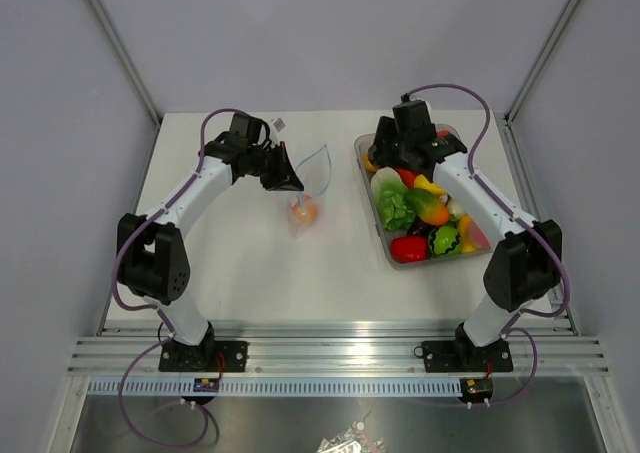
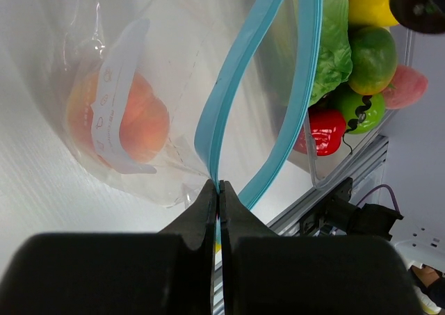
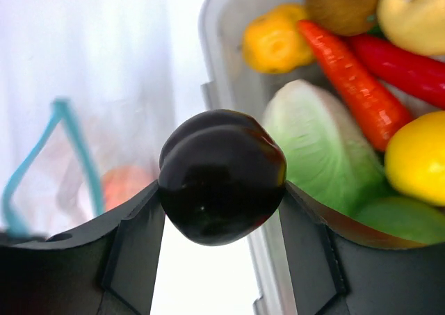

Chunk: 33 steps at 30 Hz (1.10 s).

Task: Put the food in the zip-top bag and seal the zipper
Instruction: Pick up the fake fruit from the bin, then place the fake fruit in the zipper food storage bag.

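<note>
The clear zip-top bag (image 1: 312, 178) hangs open left of the tray, and my left gripper (image 1: 283, 173) is shut on its light blue zipper (image 2: 236, 85), fingertips pinching the strip (image 2: 218, 186). A pink-orange peach (image 2: 139, 117) lies in the bag's bottom (image 1: 304, 210). My right gripper (image 3: 221, 190) is shut on a dark, glossy round fruit (image 3: 221, 186), held over the tray's left rim. From the right wrist view, the bag's mouth (image 3: 76, 148) is to the left, with the peach (image 3: 125, 183) behind the plastic. In the top view the right gripper (image 1: 385, 145) hovers at the tray's far-left corner.
A rigid clear tray (image 1: 372, 205) on the right holds several toy foods: green lettuce (image 3: 313, 141), a long red-orange pepper (image 3: 348, 71), yellow and red fruits (image 1: 408, 248). The table's white surface (image 1: 260, 273) lies in front of the bag. Grey walls enclose the table.
</note>
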### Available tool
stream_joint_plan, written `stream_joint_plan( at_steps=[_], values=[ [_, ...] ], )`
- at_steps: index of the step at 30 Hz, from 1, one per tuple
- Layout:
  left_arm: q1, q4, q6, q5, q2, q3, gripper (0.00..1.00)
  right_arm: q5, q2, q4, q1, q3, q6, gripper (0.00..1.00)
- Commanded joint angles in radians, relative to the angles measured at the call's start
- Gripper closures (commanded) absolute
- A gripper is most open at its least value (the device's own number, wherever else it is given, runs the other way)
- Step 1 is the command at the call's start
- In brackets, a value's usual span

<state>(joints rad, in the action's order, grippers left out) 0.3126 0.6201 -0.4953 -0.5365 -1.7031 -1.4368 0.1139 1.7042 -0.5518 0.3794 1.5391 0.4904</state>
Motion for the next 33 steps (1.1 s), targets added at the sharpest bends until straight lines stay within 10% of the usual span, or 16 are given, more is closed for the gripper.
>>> stream_joint_plan(
  at_steps=[1,25,29,33],
  values=[
    [0.003,-0.043,0.001,0.009,-0.012,-0.011,1.0,0.05,-0.087,-0.01,0.097,-0.025,-0.016,0.47],
    [0.003,-0.016,0.012,0.01,0.013,-0.011,1.0,-0.068,0.147,-0.028,0.319,0.268,-0.015,0.41],
    [0.003,-0.014,0.014,0.01,0.016,-0.013,1.0,-0.053,0.17,-0.053,0.317,0.289,-0.021,0.11],
    [0.003,-0.019,0.012,0.006,0.019,-0.01,1.0,-0.034,0.158,-0.056,0.319,0.296,-0.026,0.04]
  ],
)
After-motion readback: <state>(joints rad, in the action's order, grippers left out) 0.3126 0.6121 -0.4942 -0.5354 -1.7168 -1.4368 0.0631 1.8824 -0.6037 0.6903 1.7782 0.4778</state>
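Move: The dark plum is already between the right hand's fingers; the open bag mouth it is meant for lies about 17 cm to that hand's left, some 6 cm back and 4 cm below. The bagged peach sits roughly 21 cm left, 9 cm back and 15 cm down. Under the hand lies the cabbage, 2 cm to the right and 14 cm below. From the left hand, still pinching the bag's rim, the mouth is about 4 cm right, 2 cm ahead, nearly level. The dark plum is carried out over the bin's side to the bag mouth by the right hand, about 16 cm to the left, drawing back some 7 cm while rising about 4 cm, then easing a little forward and sinking about as far. The wrist turns some 20 degrees counter-clockwise on the way; over the mouth the fingers open wide and let go, while the left hand keeps the rim pinched. ##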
